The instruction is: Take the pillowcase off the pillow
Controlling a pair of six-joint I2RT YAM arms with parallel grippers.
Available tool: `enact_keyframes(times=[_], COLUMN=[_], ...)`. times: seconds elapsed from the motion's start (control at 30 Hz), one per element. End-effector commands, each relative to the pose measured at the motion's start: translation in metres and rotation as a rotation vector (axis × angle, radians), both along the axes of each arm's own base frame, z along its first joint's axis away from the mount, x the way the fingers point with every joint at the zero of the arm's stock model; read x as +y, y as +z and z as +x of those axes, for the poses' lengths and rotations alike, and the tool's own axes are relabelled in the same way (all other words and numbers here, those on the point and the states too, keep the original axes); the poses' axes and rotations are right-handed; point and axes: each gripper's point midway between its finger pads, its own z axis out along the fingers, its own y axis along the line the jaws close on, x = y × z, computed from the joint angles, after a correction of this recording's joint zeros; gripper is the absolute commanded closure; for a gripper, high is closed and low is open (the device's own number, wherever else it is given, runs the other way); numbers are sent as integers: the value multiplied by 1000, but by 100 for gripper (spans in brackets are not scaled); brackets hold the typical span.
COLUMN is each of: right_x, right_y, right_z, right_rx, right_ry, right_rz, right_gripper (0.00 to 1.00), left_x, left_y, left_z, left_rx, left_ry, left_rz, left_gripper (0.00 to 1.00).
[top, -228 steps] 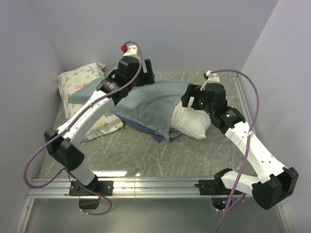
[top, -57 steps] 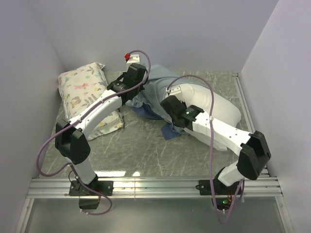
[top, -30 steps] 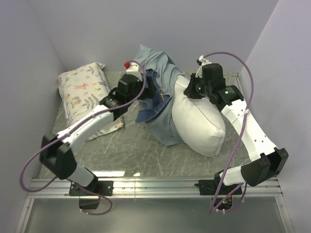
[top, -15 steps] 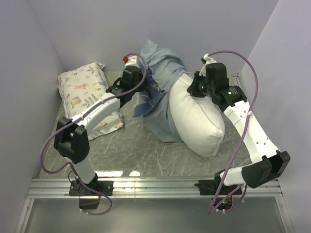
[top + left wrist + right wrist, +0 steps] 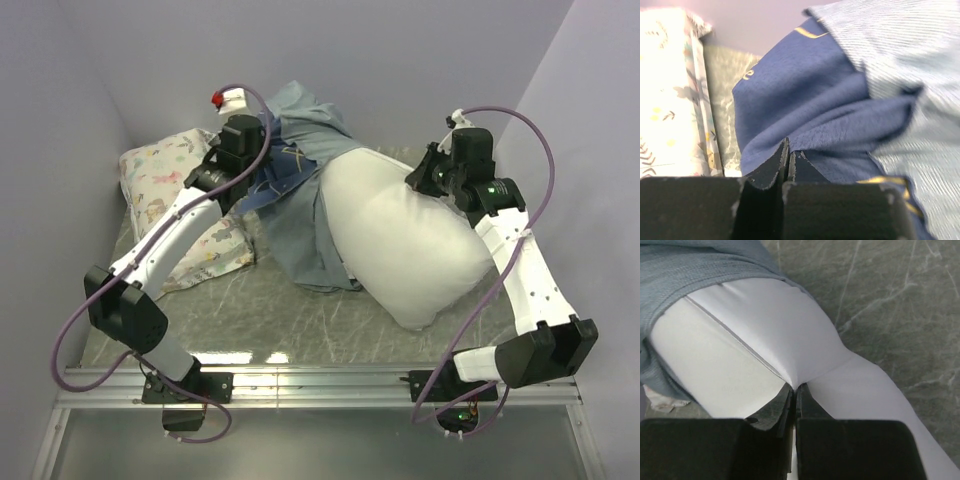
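The plump white pillow (image 5: 400, 240) lies across the middle and right of the table, its left end still inside the pillowcase (image 5: 300, 215). The case is bunched up with its pale blue-grey inner side showing and navy folds near the back. My left gripper (image 5: 265, 168) is shut on a navy fold of the pillowcase (image 5: 805, 115), fingertips together (image 5: 788, 150). My right gripper (image 5: 420, 180) is shut on a pinch of the pillow's white fabric (image 5: 765, 330), jaws (image 5: 795, 387) closed at a gathered crease. The pillowcase edge (image 5: 700, 265) shows at the upper left of the right wrist view.
A smaller white pillow printed with leaves and flowers (image 5: 165, 190) lies at the back left, also seen beside the navy fabric (image 5: 665, 100). Grey marbled tabletop (image 5: 300, 320) shows in front of the pillow. Walls close in at the back and both sides.
The left gripper has shut on the pillowcase and drawn back to the left. The right arm has pulled the pillow further right, so more white pillow shows outside the case.
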Motion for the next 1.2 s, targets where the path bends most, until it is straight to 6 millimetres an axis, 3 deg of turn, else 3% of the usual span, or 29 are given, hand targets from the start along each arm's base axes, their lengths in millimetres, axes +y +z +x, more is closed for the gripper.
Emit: enact_keyframes(times=[0.0,0.1,0.13,0.17,0.23,0.3,0.33,0.43,0.47,0.53,0.57,0.7,0.8,0.97,1.17], right_x=[-46,-36,-38,-38,-36,-33,-24,0,21,43,64,96,99,89,96], right_y=[3,-18,-23,-24,-14,0,14,27,25,6,-1,-62,-103,-128,-153], right_z=[20,29,32,32,28,23,14,-1,-9,-18,-25,-37,-42,-53,-73], right_rx=[-56,-18,-12,-13,-49,-100,-148,-210,-222,-199,-202,-123,-48,5,120], right_ry=[-168,-149,-164,-168,-185,-202,-184,-122,-75,-24,25,82,79,33,41], right_rz=[-58,-72,-105,-123,-166,-182,-180,-195,-211,-243,-243,-323,-347,-357,-272], right_gripper=[100,79,59,51,36,28,21,16,15,13,12,11,11,12,13], left_x=[31,-6,-14,-20,-32,-41,-44,-53,-55,-60,-63,-81,-84,-91,-100], left_y=[72,52,47,34,20,2,-2,-14,-15,-16,-13,-7,-11,-38,-77], left_z=[-15,-21,-22,-24,-26,-24,-23,-21,-20,-19,-19,-24,-28,-42,-69], left_rx=[-165,-128,-126,-108,-91,-61,-53,-32,-30,-25,-30,-27,-13,60,197], left_ry=[191,128,114,103,82,54,47,18,14,-13,-24,-91,-115,-183,-284], left_rz=[135,173,176,192,191,186,188,191,190,176,165,136,141,135,99], left_gripper=[100,100,100,100,100,100,100,100,100,100,100,100,100,100,100])
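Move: My left hand still pinches the blue lining of the pillowcase; the case mouth, where the white pillow comes out, is about 14 cm to its right, 7 cm back and 16 cm lower, with the flowered pillow some 15 cm to its left, 8 cm back and 26 cm down. My right hand still pinches the pillow's cover. The case mouth lies about 16 cm to its left, roughly level fore and aft and 15 cm down; the pillow's middle is some 5 cm back and 15 cm below. I open my right fingers wide to let go of the pillow cover while easing slightly forward and right. Then I swing left and back and drop about 12 cm onto the bare pillow beside the case mouth, fingers staying spread. My left hand keeps its pinch on the blue lining, rises a little, then comes down as it carries the cloth right, about 9 cm overall, and somewhat back towards the mouth. ##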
